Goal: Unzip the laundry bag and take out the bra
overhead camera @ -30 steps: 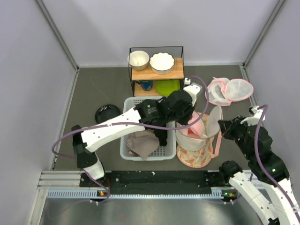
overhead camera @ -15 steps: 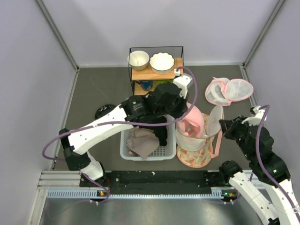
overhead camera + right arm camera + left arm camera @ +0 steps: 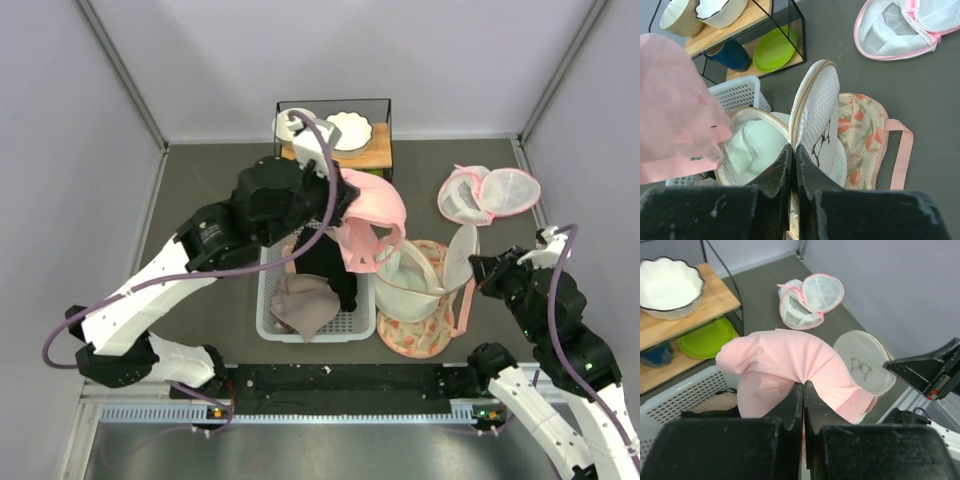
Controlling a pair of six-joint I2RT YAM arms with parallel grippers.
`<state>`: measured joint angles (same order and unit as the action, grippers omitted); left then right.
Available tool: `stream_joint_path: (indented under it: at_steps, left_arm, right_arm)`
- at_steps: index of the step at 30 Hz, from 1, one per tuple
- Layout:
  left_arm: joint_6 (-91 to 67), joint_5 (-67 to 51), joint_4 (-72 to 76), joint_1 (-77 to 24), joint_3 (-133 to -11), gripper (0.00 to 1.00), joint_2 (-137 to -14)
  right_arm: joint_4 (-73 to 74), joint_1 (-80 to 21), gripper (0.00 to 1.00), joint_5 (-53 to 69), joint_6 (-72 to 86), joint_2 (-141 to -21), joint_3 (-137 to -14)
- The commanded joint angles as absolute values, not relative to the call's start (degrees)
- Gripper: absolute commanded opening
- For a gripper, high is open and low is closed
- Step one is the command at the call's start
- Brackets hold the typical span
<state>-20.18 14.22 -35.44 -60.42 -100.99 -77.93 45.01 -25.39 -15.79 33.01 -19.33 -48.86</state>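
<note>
The laundry bag (image 3: 412, 290), a white mesh drum, stands open right of the basket, with its round lid (image 3: 459, 257) tipped upright. My left gripper (image 3: 338, 205) is shut on the pink bra (image 3: 368, 228) and holds it in the air above the basket's far right corner, clear of the bag. In the left wrist view the bra (image 3: 785, 357) drapes over both sides of my shut left gripper (image 3: 803, 385). My right gripper (image 3: 793, 148) is shut on the lid's free outer edge, and the bag (image 3: 752, 147) has white fabric inside.
A white slotted basket (image 3: 268, 300) with tan and black clothes sits left of the bag. A wire rack (image 3: 334, 150) with bowls stands behind. A pink-trimmed twin-dome mesh bag (image 3: 490, 193) lies at the back right. A peach floral oval piece (image 3: 412, 338) lies under the bag. A black disc (image 3: 228, 240) lies to the left.
My left arm has lifted the pink bra out of the laundry bag and carried it up and to the left, towards the rack. The right arm has held still.
</note>
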Motion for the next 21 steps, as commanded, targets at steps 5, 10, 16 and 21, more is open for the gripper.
stream_joint_path:
  at_steps: [5, 10, 16, 21]
  left_arm:
    - [-20.7, 18.6, -35.0, -52.8, -94.2, 0.00, -67.9]
    - [-24.8, 17.0, -34.0, -49.0, -85.4, 0.00, -64.8]
    - [-31.2, 18.3, -33.6, -47.8, -70.3, 0.00, -63.3]
    - [-35.3, 18.6, -31.0, -47.5, -59.2, 0.00, -65.1]
  right_arm:
    - [44.2, -26.1, 0.00, -15.9, 32.8, -19.9, -51.3]
    - [43.9, -26.1, 0.00, -15.8, 33.0, -20.0, -51.1]
    - [43.6, -26.1, 0.00, -15.3, 33.2, -20.1, -50.8]
    - [43.1, -26.1, 0.00, -14.6, 33.3, -20.7, -50.3]
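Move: The left hand holds the pink bra high up, with the basket's middle about 9 cm to its left, 1 cm nearer the base and 38 cm below. The basket's black garment lies about 7 cm left, level fore and aft, and the beige garment 11 cm left and 7 cm back. The open laundry bag stands 8 cm to the right, 4 cm back. From the right hand, the basket is some 31 cm left, 3 cm ahead and 22 cm down. Swinging the hanging bra left from above the laundry bag's near side to over the basket, the left hand travels about 10 cm with barely any rise, then drops fast, some 20 cm, towards the garments. Its fingers keep their pinch while the wrist tips down and turns counter-clockwise, about 30 degrees in all. The right hand stays put, still pinching the bag's raised lid. ##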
